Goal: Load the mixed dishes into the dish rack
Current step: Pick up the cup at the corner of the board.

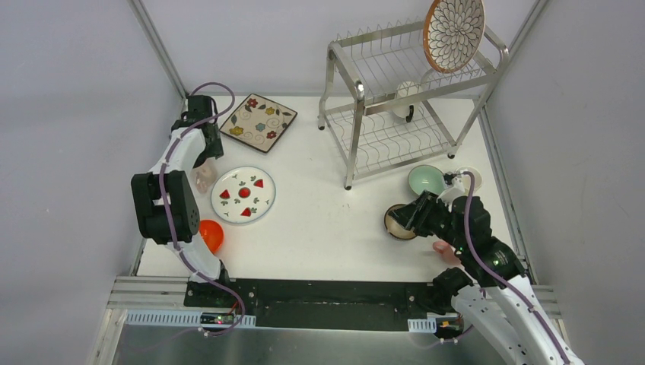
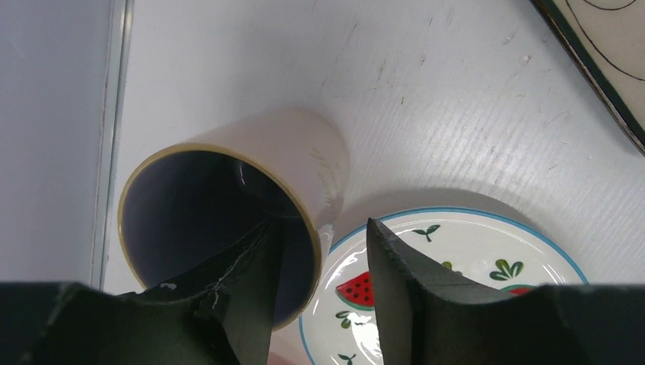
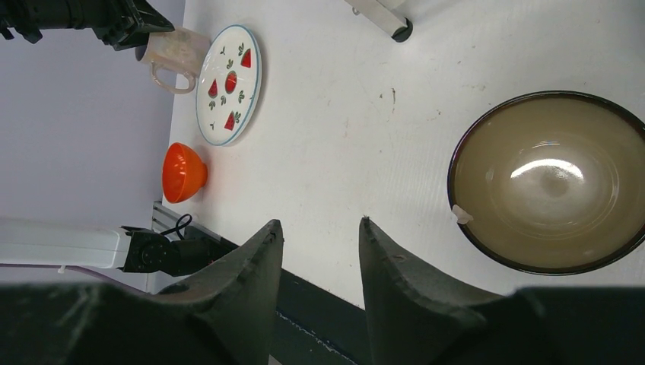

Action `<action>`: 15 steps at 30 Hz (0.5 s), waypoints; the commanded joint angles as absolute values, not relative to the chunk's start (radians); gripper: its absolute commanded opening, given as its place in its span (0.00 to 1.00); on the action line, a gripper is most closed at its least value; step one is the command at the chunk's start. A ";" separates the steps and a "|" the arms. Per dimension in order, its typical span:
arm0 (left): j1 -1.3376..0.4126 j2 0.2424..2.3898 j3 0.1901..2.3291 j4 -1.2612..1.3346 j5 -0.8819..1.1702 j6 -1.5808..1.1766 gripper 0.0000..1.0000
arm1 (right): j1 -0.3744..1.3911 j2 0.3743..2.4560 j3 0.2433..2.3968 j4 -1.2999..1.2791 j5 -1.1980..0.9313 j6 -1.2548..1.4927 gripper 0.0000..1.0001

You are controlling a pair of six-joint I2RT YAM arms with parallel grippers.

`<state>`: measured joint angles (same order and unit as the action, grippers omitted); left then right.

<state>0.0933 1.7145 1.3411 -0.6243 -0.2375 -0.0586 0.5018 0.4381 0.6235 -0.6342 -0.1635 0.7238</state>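
Note:
The dish rack [image 1: 384,114] stands at the far right; the round petal-pattern plate [image 1: 454,30] stands on its top tier and a white cup [image 1: 405,97] sits below. My left gripper [image 1: 204,163] [image 2: 324,224] is open, one finger inside the mouth of a pale cup [image 2: 297,163] [image 1: 204,178] and the other outside, over the white watermelon plate [image 2: 471,251] [image 1: 243,195]. My right gripper [image 3: 319,222] [image 1: 411,217] is open and empty beside the brown bowl [image 3: 551,179] [image 1: 397,224]. The mint bowl [image 1: 426,180], orange bowl [image 1: 211,236] and square floral plate [image 1: 258,122] lie on the table.
A pink cup [image 1: 443,251] shows partly under my right arm. A small white dish [image 1: 469,176] sits by the mint bowl. The rack's foot [image 3: 395,26] is near the brown bowl. The left wall runs close beside the pale cup.

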 commanded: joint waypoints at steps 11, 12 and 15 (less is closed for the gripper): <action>0.100 1.678 1.398 -0.676 -0.240 -0.054 0.02 | 0.507 0.416 0.674 -0.641 -0.148 0.723 0.44; 0.100 1.666 1.398 -0.676 -0.242 -0.056 0.00 | 0.507 0.416 0.672 -0.640 -0.149 0.724 0.44; 0.100 1.625 1.404 -0.676 -0.231 -0.065 0.00 | 0.506 0.412 0.659 -0.636 -0.151 0.736 0.45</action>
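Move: The cup's right-hand wall is already between the left hand's open fingers, one inside the mouth and one outside; the cup's middle lies about 4 cm left, level fore and aft, some 5 cm below. The strawberry plate is roughly 8 cm right and 5 cm nearer, the square plate 20 cm ahead and 13 cm right, the orange bowl 21 cm back and 4 cm left. From the right hand the cup is about 24 cm ahead, 57 cm left, 14 cm lower. The left hand sinks a little over 1 cm at the cup's right-hand rim while its fingers close from about half open to nearly shut, pinching the wall with one finger inside the mouth and the other outside, on the strawberry plate's side. Already closing, it stops sinking and eases back towards the base by about 1 cm, the wrist tipping only some 5 degrees and no lift begun. ##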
